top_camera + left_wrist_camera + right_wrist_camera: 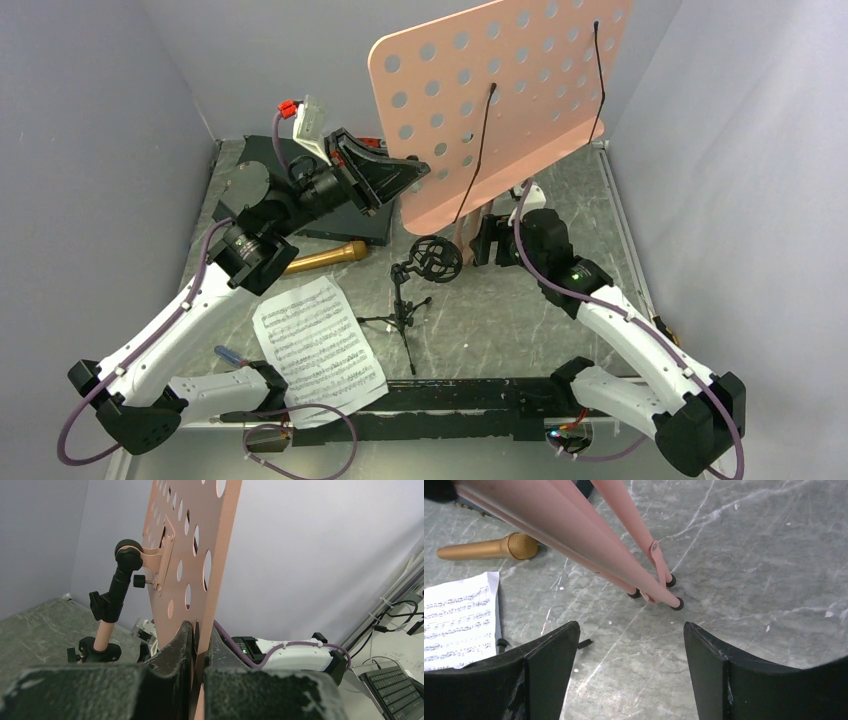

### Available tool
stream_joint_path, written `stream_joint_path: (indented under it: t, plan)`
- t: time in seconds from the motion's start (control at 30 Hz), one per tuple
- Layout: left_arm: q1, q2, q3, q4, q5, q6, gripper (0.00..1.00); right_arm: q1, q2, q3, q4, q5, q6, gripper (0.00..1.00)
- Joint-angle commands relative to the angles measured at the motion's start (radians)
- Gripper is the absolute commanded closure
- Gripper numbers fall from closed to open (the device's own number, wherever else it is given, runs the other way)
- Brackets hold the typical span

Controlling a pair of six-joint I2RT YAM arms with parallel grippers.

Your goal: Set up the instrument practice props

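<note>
The pink perforated music stand (500, 100) stands at the back centre. My left gripper (398, 176) is shut on the lower left edge of its desk; in the left wrist view the jaws (200, 630) pinch the thin pink plate (197, 555). My right gripper (482, 240) is open and empty, low beside the stand's folded legs (624, 555). The gold microphone (325, 258) lies on the table and also shows in the right wrist view (489, 547). A white sheet-music page (318, 340) lies at the front left. The small black tripod mic stand (405, 310) with its ring mount (435, 258) stands at the centre.
A flat black box (300, 225) lies at the back left under my left arm. A small blue object (228, 354) lies near the left arm's base. A black bar (470, 398) runs along the near edge. Grey walls close in the left, back and right.
</note>
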Motion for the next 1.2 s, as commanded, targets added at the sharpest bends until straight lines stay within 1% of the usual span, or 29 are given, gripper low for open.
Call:
stream_joint_path:
  t: [0.0,0.1,0.13,0.17,0.3,0.47,0.57,0.7,0.9,0.93,0.97,1.07,1.17]
  plan:
    - [-0.031,0.006,0.022,-0.081,0.052,-0.218,0.97,-0.004,-0.032,0.003,0.057,0.014,-0.08,0.22]
    - [-0.032,-0.004,0.016,-0.09,0.018,-0.22,0.97,-0.005,-0.028,0.004,0.09,-0.015,-0.096,0.34]
    - [-0.031,-0.009,0.013,-0.09,0.005,-0.22,0.97,-0.005,-0.027,0.006,0.095,-0.019,-0.098,0.41]
    - [-0.031,-0.014,0.012,-0.092,-0.004,-0.219,0.97,-0.005,-0.031,0.0,0.11,-0.026,-0.101,0.44]
    - [-0.032,-0.019,0.017,-0.103,-0.012,-0.211,0.97,-0.008,-0.066,-0.057,0.201,-0.028,-0.117,0.44]
    - [-0.031,0.002,0.033,-0.103,0.016,-0.219,0.97,-0.011,-0.109,-0.124,0.357,-0.008,-0.169,0.44]
    - [-0.032,0.009,0.033,-0.097,0.026,-0.225,0.97,-0.011,-0.115,-0.149,0.417,-0.005,-0.198,0.45]
    - [-0.032,0.014,0.037,-0.099,0.026,-0.226,0.97,-0.012,-0.088,-0.158,0.491,-0.049,-0.238,0.46]
    - [-0.031,0.019,0.042,-0.099,0.027,-0.232,0.97,-0.017,-0.009,-0.132,0.537,-0.048,-0.248,0.53]
    - [-0.031,0.019,0.041,-0.098,0.029,-0.233,0.97,-0.018,-0.002,-0.132,0.547,-0.049,-0.248,0.55]
    - [-0.031,0.021,0.042,-0.097,0.03,-0.234,0.97,-0.018,0.004,-0.13,0.556,-0.054,-0.25,0.6]
    - [-0.032,0.022,0.047,-0.102,0.028,-0.231,0.97,-0.02,0.012,-0.123,0.563,-0.068,-0.253,0.77]
    - [-0.031,0.025,0.056,-0.113,0.025,-0.221,0.97,-0.02,0.004,-0.123,0.558,-0.067,-0.247,0.9]
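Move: My left hand still pinches the left edge of the music stand's desk, whose middle lies some 18 cm to the right, 6 cm ahead and 6 cm higher. For my open right hand, the gripping spot on the stand's pink legs is about 4 cm ahead, 2 cm left and barely higher; from my left hand it lies roughly 13 cm ahead, 8 cm right and 32 cm below. The round pop filter is 9 cm left of my right hand and 6 cm nearer; the gold microphone lies 29 cm left, level with it, 17 cm lower. I bring my right hand up and then forward to the stand's legs, about 4 cm forward overall and ending 2 cm higher after a small dip, while the wrist tips the fingers some 20 degrees up towards level. The fingers narrow part way, wait, then close in from both sides of a leg tube near the end. My left hand stays put and keeps its pinch on the desk. ##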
